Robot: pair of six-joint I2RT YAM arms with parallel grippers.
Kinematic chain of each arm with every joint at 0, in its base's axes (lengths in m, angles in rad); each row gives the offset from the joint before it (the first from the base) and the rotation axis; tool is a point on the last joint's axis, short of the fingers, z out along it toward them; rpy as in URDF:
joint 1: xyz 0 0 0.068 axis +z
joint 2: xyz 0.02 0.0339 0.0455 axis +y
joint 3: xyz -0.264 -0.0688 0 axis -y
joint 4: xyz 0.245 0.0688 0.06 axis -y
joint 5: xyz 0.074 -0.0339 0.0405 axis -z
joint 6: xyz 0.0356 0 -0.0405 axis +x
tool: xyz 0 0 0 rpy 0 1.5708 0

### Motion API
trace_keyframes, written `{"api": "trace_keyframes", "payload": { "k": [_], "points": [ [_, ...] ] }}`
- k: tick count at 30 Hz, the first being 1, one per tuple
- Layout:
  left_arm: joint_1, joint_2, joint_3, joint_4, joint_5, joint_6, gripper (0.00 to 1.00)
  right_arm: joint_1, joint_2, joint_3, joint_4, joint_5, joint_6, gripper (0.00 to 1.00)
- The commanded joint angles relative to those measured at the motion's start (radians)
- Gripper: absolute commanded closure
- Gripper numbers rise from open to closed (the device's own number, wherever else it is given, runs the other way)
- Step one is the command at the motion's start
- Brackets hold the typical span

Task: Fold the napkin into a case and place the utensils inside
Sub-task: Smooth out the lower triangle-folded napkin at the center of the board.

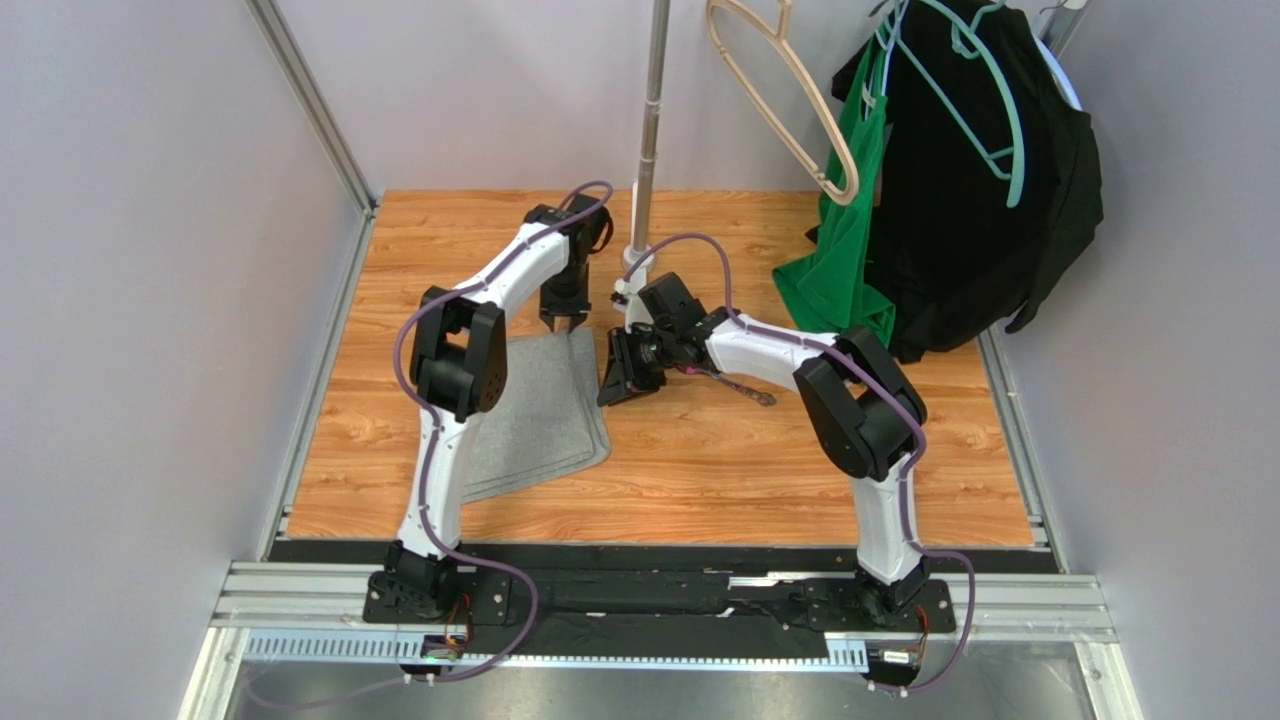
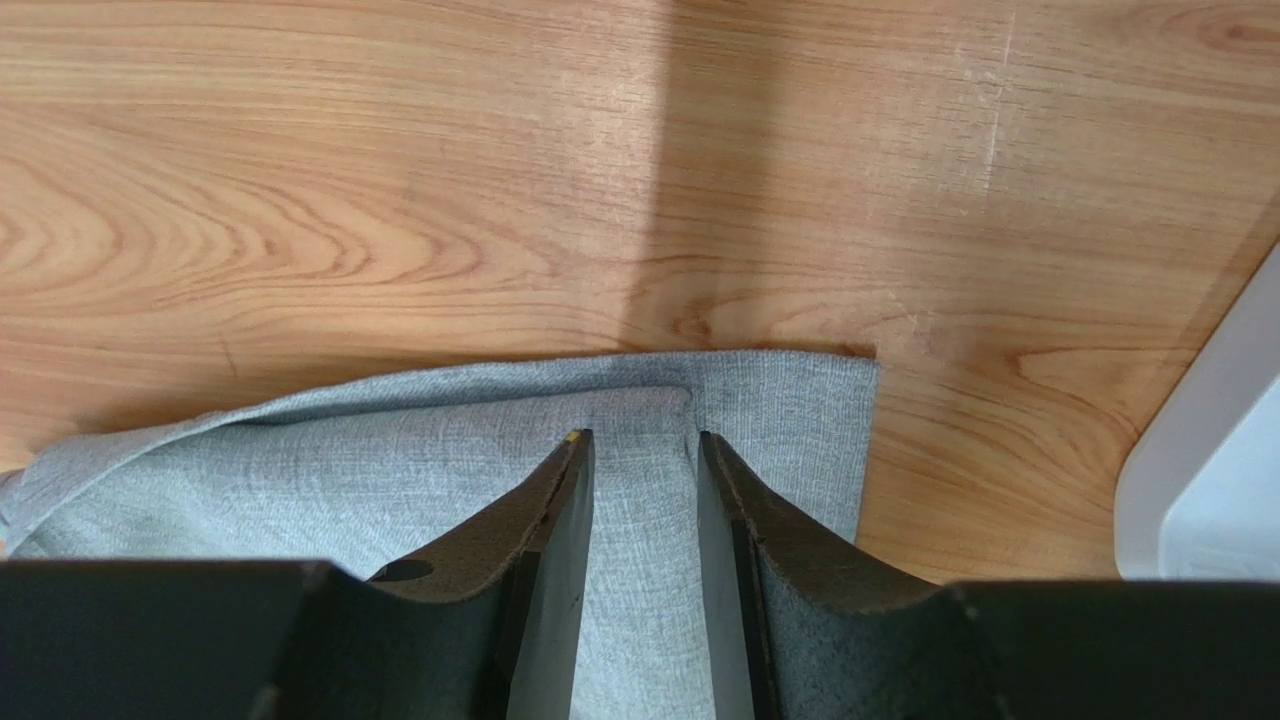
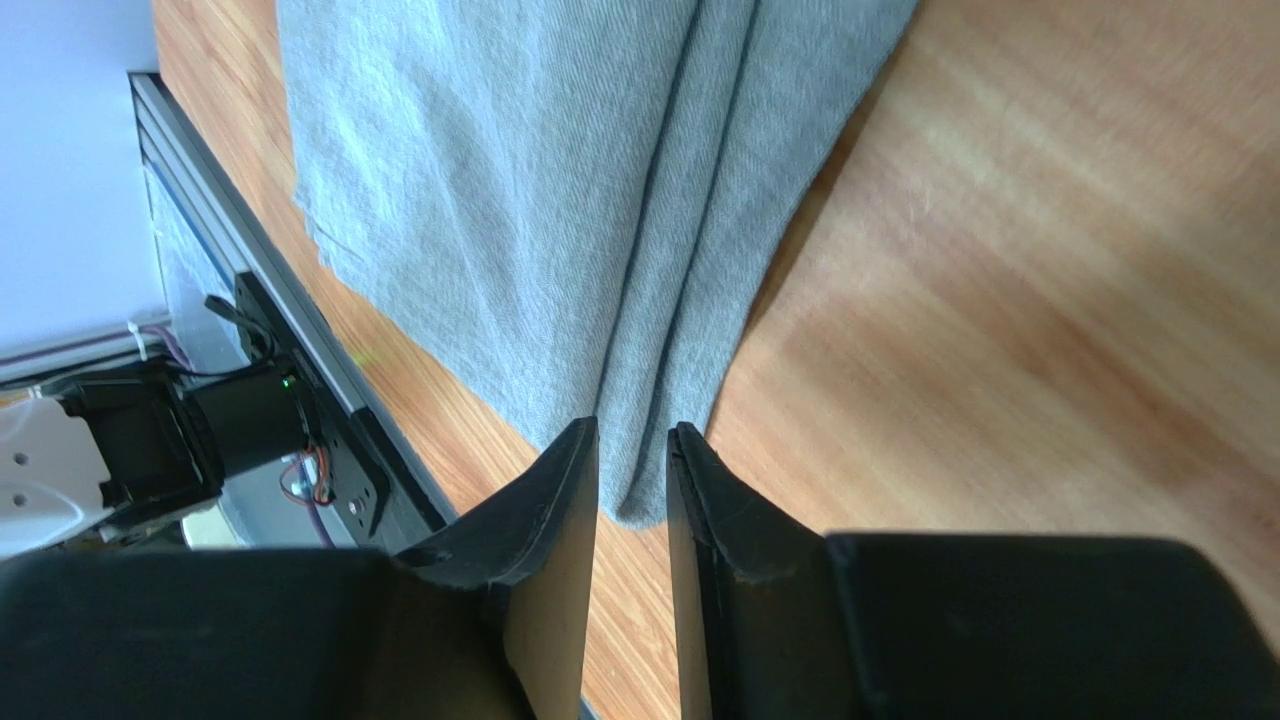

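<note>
The heather-grey napkin (image 1: pixel 541 408) lies folded on the wooden table, left of centre, with layered pleats along its right side (image 3: pixel 526 180). My left gripper (image 1: pixel 564 320) points down at its far edge. In the left wrist view its jaws (image 2: pixel 642 438) stand apart with the tips on the cloth (image 2: pixel 376 465), near the far right corner, flat cloth showing in the gap. My right gripper (image 1: pixel 616 387) hovers by the napkin's right edge, jaws (image 3: pixel 633 428) slightly apart and empty, a cloth corner just past the tips. One dark slim utensil (image 1: pixel 748 390) lies partly under the right arm.
A metal pole (image 1: pixel 649 120) rises at the back centre. A beige hanger (image 1: pixel 781 90), a green garment (image 1: pixel 849 263) and a black garment (image 1: pixel 977 165) hang at the back right. The black rail with wiring (image 3: pixel 256 405) runs along the near table edge.
</note>
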Motion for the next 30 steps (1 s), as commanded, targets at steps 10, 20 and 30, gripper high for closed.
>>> {"api": "trace_keyframes", "payload": {
  "k": [10, 20, 30],
  "points": [
    [0.012, 0.019, 0.014, 0.048, 0.014, 0.046, 0.75, -0.056, 0.119, 0.239, 0.011, 0.046, 0.022, 0.82],
    [0.016, -0.106, -0.112, 0.123, 0.036, 0.037, 1.0, -0.046, 0.28, 0.428, 0.01, 0.156, -0.011, 0.94],
    [0.016, -0.215, -0.21, 0.203, 0.072, 0.001, 1.0, -0.047, 0.395, 0.537, 0.041, 0.172, 0.031, 1.0]
  ]
}}
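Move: The folded-over flap's corner on the napkin lies just below the left fingertips, about 1 cm ahead and 1 cm to their right, some 2 cm down. The napkin's far right corner is roughly 15 cm ahead of the right hand, 2 cm to its left and 4 cm below. From the right hand, the white stand foot's near end is about 12 cm ahead and 5 cm right, the fork 5 cm ahead and 15 cm right. The flap's corner gets pinched by the left fingers, which sink a centimetre or two, close fully, then draw back a little over 1 cm and start to rise. Meanwhile the right hand sweeps about 13 cm forward and some 4 cm left along the napkin's right edge, shuts its fingers on the way and sinks onto the edge just short of the far corner. ##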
